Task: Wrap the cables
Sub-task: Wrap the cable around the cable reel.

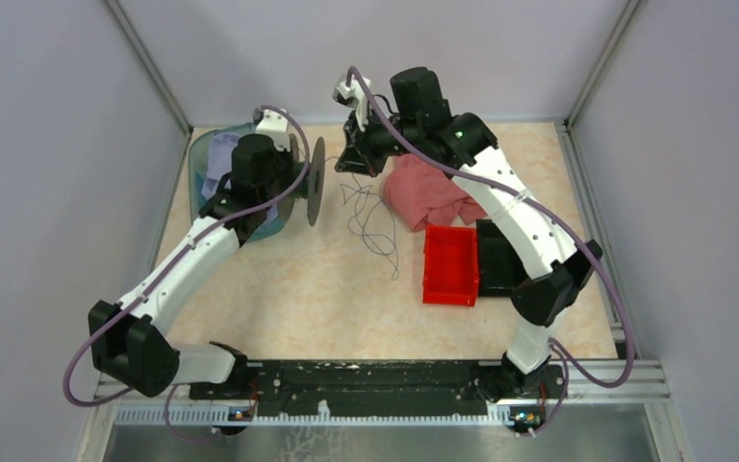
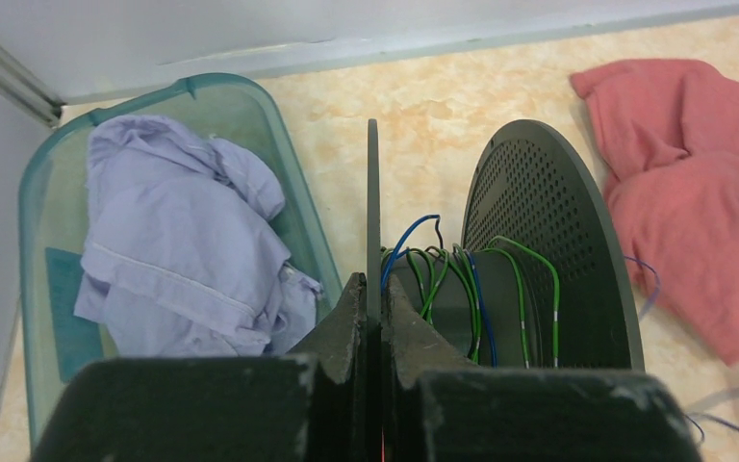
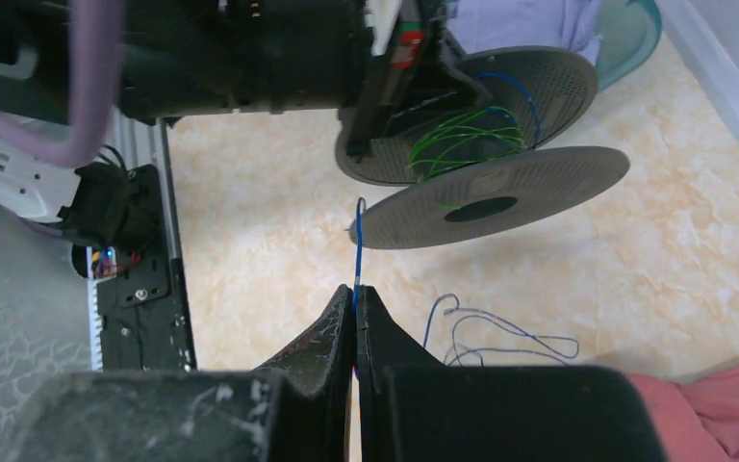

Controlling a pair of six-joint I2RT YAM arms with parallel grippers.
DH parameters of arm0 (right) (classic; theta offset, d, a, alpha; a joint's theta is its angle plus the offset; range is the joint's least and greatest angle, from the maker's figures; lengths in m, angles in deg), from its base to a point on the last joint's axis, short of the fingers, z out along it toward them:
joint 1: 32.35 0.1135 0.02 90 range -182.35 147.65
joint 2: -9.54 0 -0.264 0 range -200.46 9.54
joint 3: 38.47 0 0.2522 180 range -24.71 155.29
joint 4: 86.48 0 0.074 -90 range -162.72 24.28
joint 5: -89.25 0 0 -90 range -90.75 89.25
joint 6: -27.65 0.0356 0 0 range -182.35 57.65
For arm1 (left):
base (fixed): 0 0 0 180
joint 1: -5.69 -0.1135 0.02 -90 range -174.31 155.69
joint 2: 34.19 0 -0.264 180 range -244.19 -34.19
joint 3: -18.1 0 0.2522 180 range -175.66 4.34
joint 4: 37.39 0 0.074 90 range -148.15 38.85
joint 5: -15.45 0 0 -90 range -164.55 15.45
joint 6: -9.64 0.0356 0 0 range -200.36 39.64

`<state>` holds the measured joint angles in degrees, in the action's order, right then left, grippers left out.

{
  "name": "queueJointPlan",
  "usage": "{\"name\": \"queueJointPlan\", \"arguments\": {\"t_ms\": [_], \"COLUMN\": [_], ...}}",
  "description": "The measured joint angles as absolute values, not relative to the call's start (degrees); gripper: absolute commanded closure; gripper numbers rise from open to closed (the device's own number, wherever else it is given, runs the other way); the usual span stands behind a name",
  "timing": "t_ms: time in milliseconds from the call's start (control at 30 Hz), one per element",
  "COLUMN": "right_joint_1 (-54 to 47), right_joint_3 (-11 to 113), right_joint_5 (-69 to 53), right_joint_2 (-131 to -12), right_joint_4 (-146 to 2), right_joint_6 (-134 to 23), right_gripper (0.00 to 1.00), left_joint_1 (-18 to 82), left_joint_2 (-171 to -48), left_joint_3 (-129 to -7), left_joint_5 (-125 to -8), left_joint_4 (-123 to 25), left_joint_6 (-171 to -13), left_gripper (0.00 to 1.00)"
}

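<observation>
A black spool (image 2: 548,241) with perforated flanges carries several turns of thin green and blue cable (image 2: 481,289) on its hub. My left gripper (image 2: 372,281) is shut on the edge of one flange and holds the spool (image 1: 310,181) upright above the table. My right gripper (image 3: 356,289) is shut on a thin blue cable strand (image 3: 358,252) that runs straight up to the rim of the spool (image 3: 500,188). The rest of that cable (image 1: 375,226) lies in loose curly loops (image 3: 500,332) on the table, just right of the spool. My right gripper (image 1: 351,159) hovers beside the spool.
A teal tub (image 1: 195,183) holding a lavender cloth (image 2: 183,231) stands at the back left, behind the spool. A pink cloth (image 1: 428,192) lies at the back right, with a red bin (image 1: 450,265) in front of it. Grey walls enclose the table.
</observation>
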<state>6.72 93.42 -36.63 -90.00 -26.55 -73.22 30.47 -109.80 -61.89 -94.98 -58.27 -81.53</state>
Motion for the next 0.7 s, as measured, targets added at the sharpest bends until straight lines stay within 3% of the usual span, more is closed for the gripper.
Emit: {"name": "queueJointPlan", "arguments": {"t_ms": [700], "right_joint_1": [4.1], "right_joint_3": [98.0], "right_joint_5": [-26.8], "right_joint_2": [-95.6], "right_joint_4": [-28.5], "right_joint_6": [-69.6], "right_gripper": [1.0], "left_joint_1": [32.5], "left_joint_2": [-106.8], "left_joint_3": [-60.6], "left_joint_5": [-78.8], "left_joint_4": [-62.0], "left_joint_6": [-81.1], "left_gripper": [1.0]}}
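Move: The left hand already pinches the reel's left flange; the reel's middle lies about 4 cm ahead of that hand, 5 cm to its right and 6 cm lower, while the cable pinched in the right fingers is some 13 cm right, 8 cm back and 8 cm higher. From the right hand the reel sits about 12 cm ahead, 8 cm left and 14 cm lower; the loose cable lies some 9 cm ahead and 7 cm right, the red cloth 20 cm ahead and 21 cm right, both about 36 cm down. Keeping its pinch on the flange, the left hand carries the reel right and back, about 6 cm in all, towards the cable side, swinging it nearly 20 degrees clockwise as it goes. Meanwhile the right hand, fingers still shut on the blue cable, travels forward about 6 cm above the reel's right side, slowing midway and then picking up again with a slight dip, its wrist turning some 15 degrees clockwise. ##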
